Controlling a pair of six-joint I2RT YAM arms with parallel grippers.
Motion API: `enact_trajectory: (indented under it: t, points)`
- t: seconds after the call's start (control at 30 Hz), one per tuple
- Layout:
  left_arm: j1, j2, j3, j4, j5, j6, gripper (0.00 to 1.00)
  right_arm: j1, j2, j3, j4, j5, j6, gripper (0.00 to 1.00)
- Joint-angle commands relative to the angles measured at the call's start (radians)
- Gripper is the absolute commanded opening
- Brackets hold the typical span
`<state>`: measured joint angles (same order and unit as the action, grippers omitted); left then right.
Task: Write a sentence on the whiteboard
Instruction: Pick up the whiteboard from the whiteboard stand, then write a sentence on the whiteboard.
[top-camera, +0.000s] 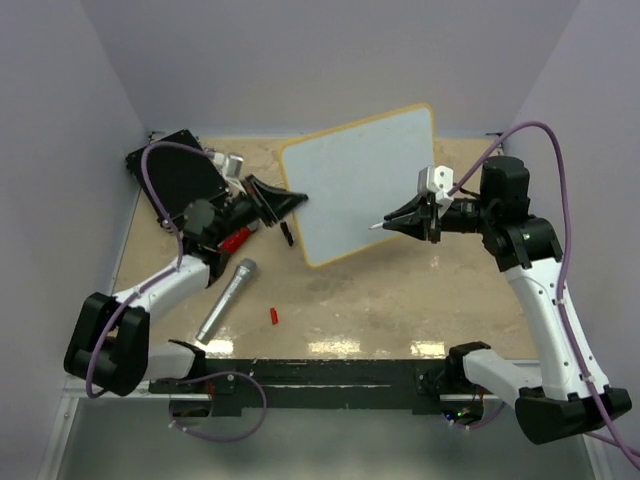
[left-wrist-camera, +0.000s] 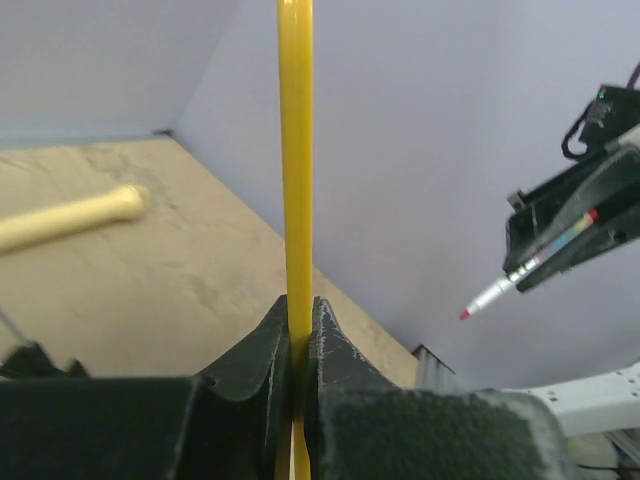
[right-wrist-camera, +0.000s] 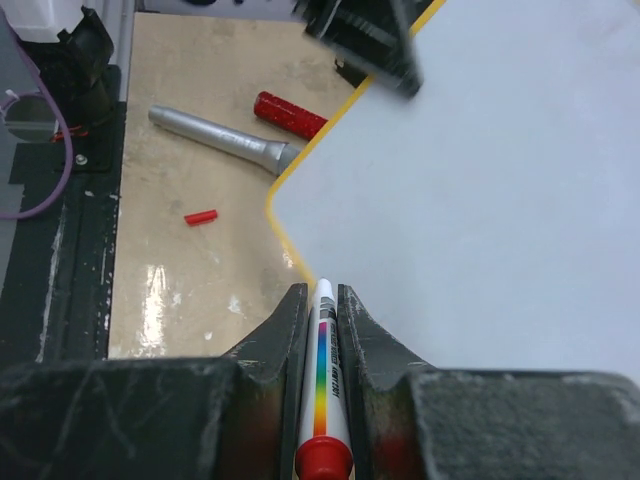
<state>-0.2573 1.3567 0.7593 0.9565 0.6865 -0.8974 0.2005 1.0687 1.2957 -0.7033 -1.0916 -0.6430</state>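
The whiteboard (top-camera: 350, 170) is held tilted above the table, its white face blank inside a thin yellow frame. No sentence shows on it. My left gripper (top-camera: 290, 205) is shut on the board's left frame edge (left-wrist-camera: 297, 150), which runs straight up between the jaws of the left gripper (left-wrist-camera: 300, 312). My right gripper (top-camera: 405, 218) is shut on a white marker (right-wrist-camera: 325, 380) with a rainbow stripe and a red end. The marker's red tip (left-wrist-camera: 465, 315) points at the whiteboard (right-wrist-camera: 480, 200) near its lower right part; whether it touches cannot be told.
A black case (top-camera: 175, 175) sits at the back left corner. A silver microphone (top-camera: 228, 300), a red cylinder (top-camera: 235, 240) and a small red cap (top-camera: 273, 316) lie on the table left of the board. Walls close in on three sides.
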Motion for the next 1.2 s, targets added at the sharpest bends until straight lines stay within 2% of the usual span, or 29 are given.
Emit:
enact_trajectory:
  t: [0.0, 0.13, 0.4, 0.6, 0.83, 1.0, 1.17]
  points:
    - [-0.169, -0.12, -0.201, 0.211, -0.341, 0.0, 0.0, -0.001, -0.065, -0.016, 0.007, 0.03, 0.098, 0.0]
    - [-0.31, -0.162, -0.368, 0.28, -0.485, 0.012, 0.0, 0.002, -0.098, -0.061, 0.06, 0.045, 0.137, 0.0]
    - [-0.413, -0.176, -0.492, 0.34, -0.577, 0.067, 0.0, 0.002, -0.15, -0.18, 0.12, 0.036, 0.106, 0.0]
    - [-0.491, -0.171, -0.551, 0.439, -0.683, 0.138, 0.0, 0.001, -0.15, -0.254, 0.177, -0.025, 0.072, 0.0]
    - [-0.566, -0.054, -0.584, 0.616, -0.762, 0.14, 0.0, 0.008, -0.096, -0.277, 0.26, -0.07, 0.088, 0.0]
    - [-0.611, -0.022, -0.594, 0.633, -0.84, 0.144, 0.0, 0.03, -0.101, -0.335, 0.382, -0.067, 0.149, 0.0]
    - [-0.657, -0.037, -0.592, 0.57, -0.933, 0.146, 0.0, 0.042, -0.107, -0.375, 0.43, -0.054, 0.169, 0.0]
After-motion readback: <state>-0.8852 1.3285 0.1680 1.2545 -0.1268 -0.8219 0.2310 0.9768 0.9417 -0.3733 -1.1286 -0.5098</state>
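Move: My left hand already holds the whiteboard by its left edge, clear of the stand; the board's middle is about 13 cm to the right and 4 ahead. The open tabletop it is bound for lies some 8 cm back, 18 right and 30 below. The empty stand is 12 cm straight ahead and 27 below, and the red cap 16 back, 6 left and 31 below. For my right hand, holding the marker, the whiteboard's middle is 10 cm ahead, 7 left, about 2 lower. With my left hand I keep the whiteboard's left edge pinched and swing it down about 16 cm, back some 11 and a little right, away from the stand and over the open table. Nearly all of this goes in one quick sweep, then I settle slowly, fingers tipping down and turning counter-clockwise. My right hand keeps the marker and sinks about 6 cm above the board. ##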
